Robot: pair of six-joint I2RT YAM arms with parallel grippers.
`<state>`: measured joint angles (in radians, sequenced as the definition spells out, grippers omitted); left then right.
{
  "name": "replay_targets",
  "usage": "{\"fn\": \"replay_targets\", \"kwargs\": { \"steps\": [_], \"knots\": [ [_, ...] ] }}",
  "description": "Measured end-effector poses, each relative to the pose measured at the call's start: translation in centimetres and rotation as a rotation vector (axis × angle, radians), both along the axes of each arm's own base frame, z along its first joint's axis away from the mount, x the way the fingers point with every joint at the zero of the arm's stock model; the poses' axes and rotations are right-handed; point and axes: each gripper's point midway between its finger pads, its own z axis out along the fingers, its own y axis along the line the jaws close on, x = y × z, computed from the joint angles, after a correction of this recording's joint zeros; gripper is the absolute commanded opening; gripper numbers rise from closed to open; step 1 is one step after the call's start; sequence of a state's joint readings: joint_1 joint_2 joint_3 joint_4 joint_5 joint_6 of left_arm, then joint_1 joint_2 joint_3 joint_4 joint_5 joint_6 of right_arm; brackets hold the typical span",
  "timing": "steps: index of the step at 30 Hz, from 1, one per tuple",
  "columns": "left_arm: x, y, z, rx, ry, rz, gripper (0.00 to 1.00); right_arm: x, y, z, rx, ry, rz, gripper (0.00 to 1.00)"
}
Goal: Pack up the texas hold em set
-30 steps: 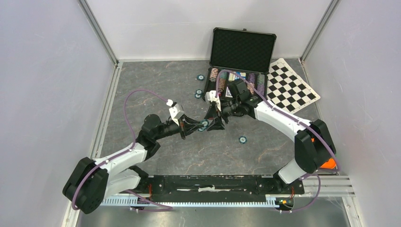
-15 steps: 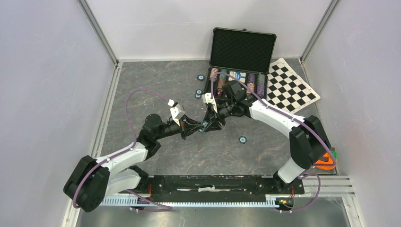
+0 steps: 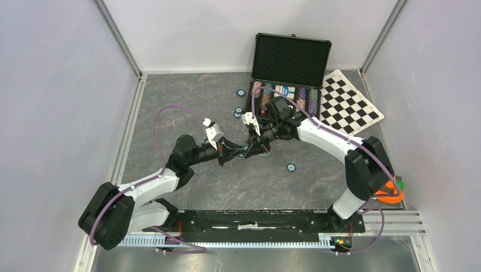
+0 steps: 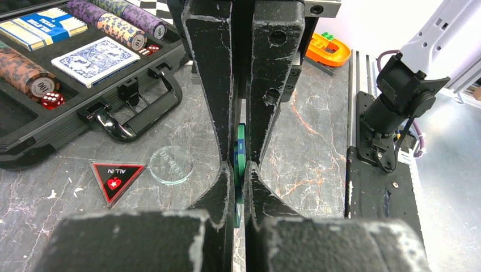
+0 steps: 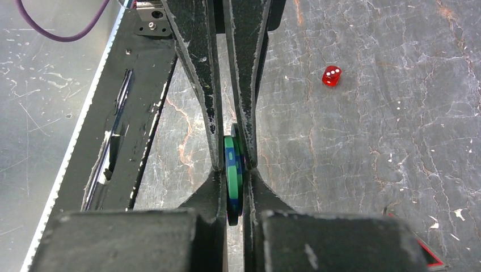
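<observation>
Two green-and-blue poker chips hang on edge above mid-table, pinched from both sides. My left gripper (image 3: 241,151) is shut on them from the left, my right gripper (image 3: 253,148) from the right. In the left wrist view the chips sit between my own fingertips (image 4: 224,175), with the right arm's fingers (image 4: 210,85) reaching in from above. The right wrist view shows the chips (image 5: 232,164) in my right gripper (image 5: 232,170). The open black case (image 3: 290,56) stands behind, holding chip rows, card decks (image 4: 99,54) and dice (image 4: 52,100).
Loose chips (image 3: 291,167) (image 3: 241,93) lie on the table. A red triangular marker (image 4: 116,178) and a clear disc (image 4: 170,164) lie by the case handle (image 4: 142,113). A red die (image 5: 332,75) lies on the table, a checkered mat (image 3: 346,105) beside the case, an orange ring (image 3: 388,192) at the right.
My right gripper has moved in from the right and shut on the chips that the left gripper holds. The left arm has barely moved.
</observation>
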<state>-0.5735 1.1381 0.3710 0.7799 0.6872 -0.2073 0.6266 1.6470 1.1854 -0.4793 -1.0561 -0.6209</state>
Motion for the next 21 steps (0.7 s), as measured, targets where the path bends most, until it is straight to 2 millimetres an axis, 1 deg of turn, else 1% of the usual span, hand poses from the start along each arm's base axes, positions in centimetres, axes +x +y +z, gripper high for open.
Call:
{"fn": "replay_targets", "kwargs": {
  "steps": [4, 9, 13, 18, 21],
  "knots": [
    [0.1, 0.0, -0.1, 0.0, 0.0, 0.001, 0.08, 0.0, 0.0, -0.1, -0.003, -0.001, 0.0, 0.0],
    [0.2, 0.0, -0.1, 0.0, 0.0, 0.006, 0.17, 0.1, -0.1, -0.1, -0.008, -0.004, -0.003, 0.0],
    [0.6, 0.1, -0.1, -0.001, 0.0, 0.029, 0.29, 0.5, 0.0, -0.1, -0.012, -0.015, -0.016, 0.0],
    [1.3, 0.4, 0.9, -0.023, -0.03, 0.079, 0.46, 1.9, 0.2, -0.3, -0.029, -0.058, -0.08, 0.0],
    [1.8, 0.9, 1.6, -0.041, -0.051, 0.135, 0.49, 2.5, 0.0, -0.3, -0.036, -0.072, -0.113, 0.0]
  ]
}}
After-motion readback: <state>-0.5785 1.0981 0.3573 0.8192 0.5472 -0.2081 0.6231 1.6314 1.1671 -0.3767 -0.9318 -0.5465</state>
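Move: The green chips sit pinched between both hands' fingertips, about 1 cm to the right of the left hand and 1 cm to the left of the right hand. From the right hand, the case's middle is roughly 22 cm ahead and 15 cm right; the All In triangle about 10 cm ahead and 3 cm right, the clear disc some 6 cm ahead and 8 cm right, all about 15 cm below. Left fingers open off the chips, easing forward and up; the right, still pinching, carries them about 2.5 cm forward. ##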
